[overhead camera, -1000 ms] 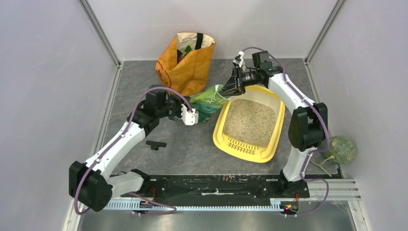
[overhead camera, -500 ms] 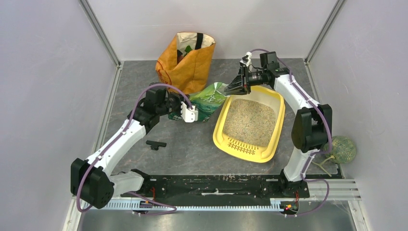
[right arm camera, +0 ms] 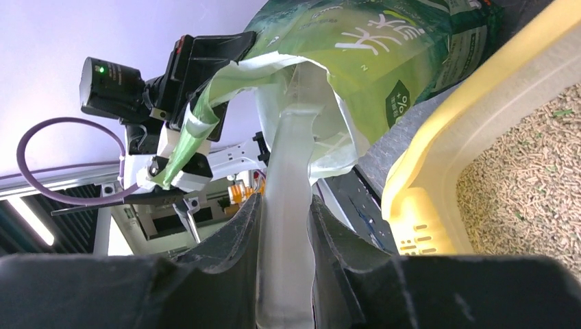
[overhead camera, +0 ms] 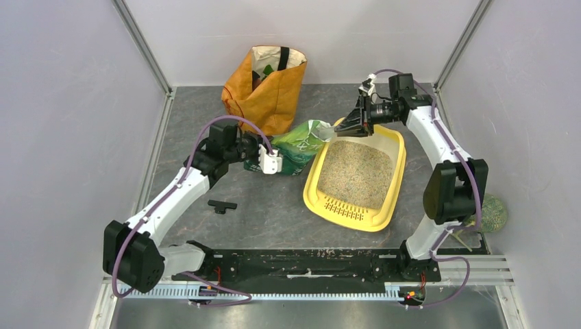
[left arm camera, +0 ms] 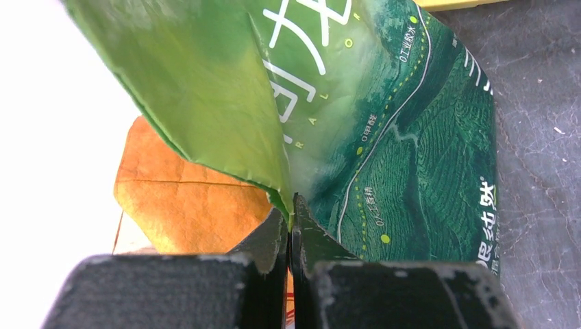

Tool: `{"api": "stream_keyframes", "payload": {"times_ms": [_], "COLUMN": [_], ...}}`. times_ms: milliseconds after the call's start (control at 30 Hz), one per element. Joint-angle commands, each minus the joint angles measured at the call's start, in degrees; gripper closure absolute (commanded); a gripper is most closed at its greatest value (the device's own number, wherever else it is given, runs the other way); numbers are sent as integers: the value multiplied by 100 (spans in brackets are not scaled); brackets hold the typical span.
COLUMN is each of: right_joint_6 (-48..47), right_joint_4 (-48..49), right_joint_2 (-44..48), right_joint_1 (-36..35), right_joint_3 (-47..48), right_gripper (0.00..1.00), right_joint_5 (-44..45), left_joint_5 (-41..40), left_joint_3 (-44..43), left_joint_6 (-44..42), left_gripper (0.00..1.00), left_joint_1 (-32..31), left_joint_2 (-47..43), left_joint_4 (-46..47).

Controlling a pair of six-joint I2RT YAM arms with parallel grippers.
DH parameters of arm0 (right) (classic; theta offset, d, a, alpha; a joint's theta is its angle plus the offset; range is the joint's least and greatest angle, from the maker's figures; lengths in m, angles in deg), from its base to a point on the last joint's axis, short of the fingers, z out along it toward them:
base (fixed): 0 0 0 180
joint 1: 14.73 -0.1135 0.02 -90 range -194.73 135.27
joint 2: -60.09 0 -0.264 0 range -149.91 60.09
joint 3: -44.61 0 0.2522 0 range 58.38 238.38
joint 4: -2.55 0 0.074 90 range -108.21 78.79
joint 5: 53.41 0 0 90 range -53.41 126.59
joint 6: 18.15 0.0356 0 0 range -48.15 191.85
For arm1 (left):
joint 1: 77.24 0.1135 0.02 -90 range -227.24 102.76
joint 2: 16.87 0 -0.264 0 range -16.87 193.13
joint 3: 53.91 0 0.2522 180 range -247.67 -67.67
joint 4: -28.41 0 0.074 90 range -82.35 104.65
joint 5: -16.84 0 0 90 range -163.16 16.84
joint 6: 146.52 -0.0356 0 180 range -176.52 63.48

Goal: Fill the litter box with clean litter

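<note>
The yellow litter box (overhead camera: pixel 346 212) lies right of centre and holds clean litter (overhead camera: pixel 356 171), beige granules. Left of it, the green litter bag (overhead camera: pixel 294 147) rests on its side, its mouth facing the box's far corner. My left gripper (overhead camera: pixel 276 157) is shut on the bag's edge (left arm camera: pixel 274 171), its jaws (left arm camera: pixel 291 205) pinching the film. My right gripper (overhead camera: pixel 351 123) hovers over the box's far left corner, shut on a translucent white handle (right arm camera: pixel 291 157) that reaches into the bag's mouth (right arm camera: pixel 329 89). The box rim (right arm camera: pixel 438 151) and litter (right arm camera: pixel 527 178) show at right.
An orange shopping bag (overhead camera: pixel 267 89) stands at the back, just behind the green bag. A small black part (overhead camera: pixel 221 205) lies on the grey table near the left arm. A green melon (overhead camera: pixel 492 214) sits at the right edge, behind the right arm's elbow. Walls close in both sides.
My right arm has swung to the right, carrying the white handle back from the bag's mouth toward the box's far corner. The left gripper has kept its hold and barely shifted.
</note>
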Motion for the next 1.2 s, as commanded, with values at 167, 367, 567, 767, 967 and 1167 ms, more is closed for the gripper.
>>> {"api": "stream_keyframes", "payload": {"times_ms": [167, 367, 567, 767, 967, 1167], "right_joint_6": [-206, -234, -432, -844, -1179, -1544], "right_joint_4": [-304, -338, -499, -951, -1306, -1691], "right_joint_2": [759, 1039, 1252, 1438, 1600, 1755], "right_joint_1": [378, 664, 936, 1200, 1490, 1788], "right_joint_3": [-317, -611, -821, -926, -1010, -1059], "right_gripper": [100, 100, 100, 100, 100, 100], "right_joint_5": [-469, -552, -685, -841, -963, -1111], "left_joint_5": [461, 548, 586, 636, 646, 656], "left_joint_3": [-523, -585, -621, -705, -766, -836], "left_joint_6": [-43, -11, 40, 41, 44, 35], "left_gripper": [98, 98, 98, 98, 98, 98], "left_joint_1": [91, 105, 127, 138, 139, 144], "left_joint_2": [102, 236, 325, 395, 456, 513], "left_joint_4": [1072, 1136, 1137, 1056, 1018, 914]}}
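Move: The litter box's middle is about 6 cm to the right of the right hand, which holds the scoop, some 4 cm nearer the base and 20 cm below. The green litter bag's mouth, with the scoop's cup inside, is about 5 cm to that hand's left and level with it fore and aft; the orange bag stands roughly 20 cm left and 12 cm ahead. From the left hand, pinching the bag's edge, the box is about 24 cm right and 4 cm back. The right hand keeps its grip on the scoop's handle and draws the cup out through the bag's mouth, going about 9 cm right and some 5 cm back over the litter box, rising slightly while the wrist turns about 10 degrees clockwise. The left hand keeps the bag's edge pinched shut between its fingers and eases about 2 cm right and a little forward after the scoop, holding the bag tipped towards the box. ##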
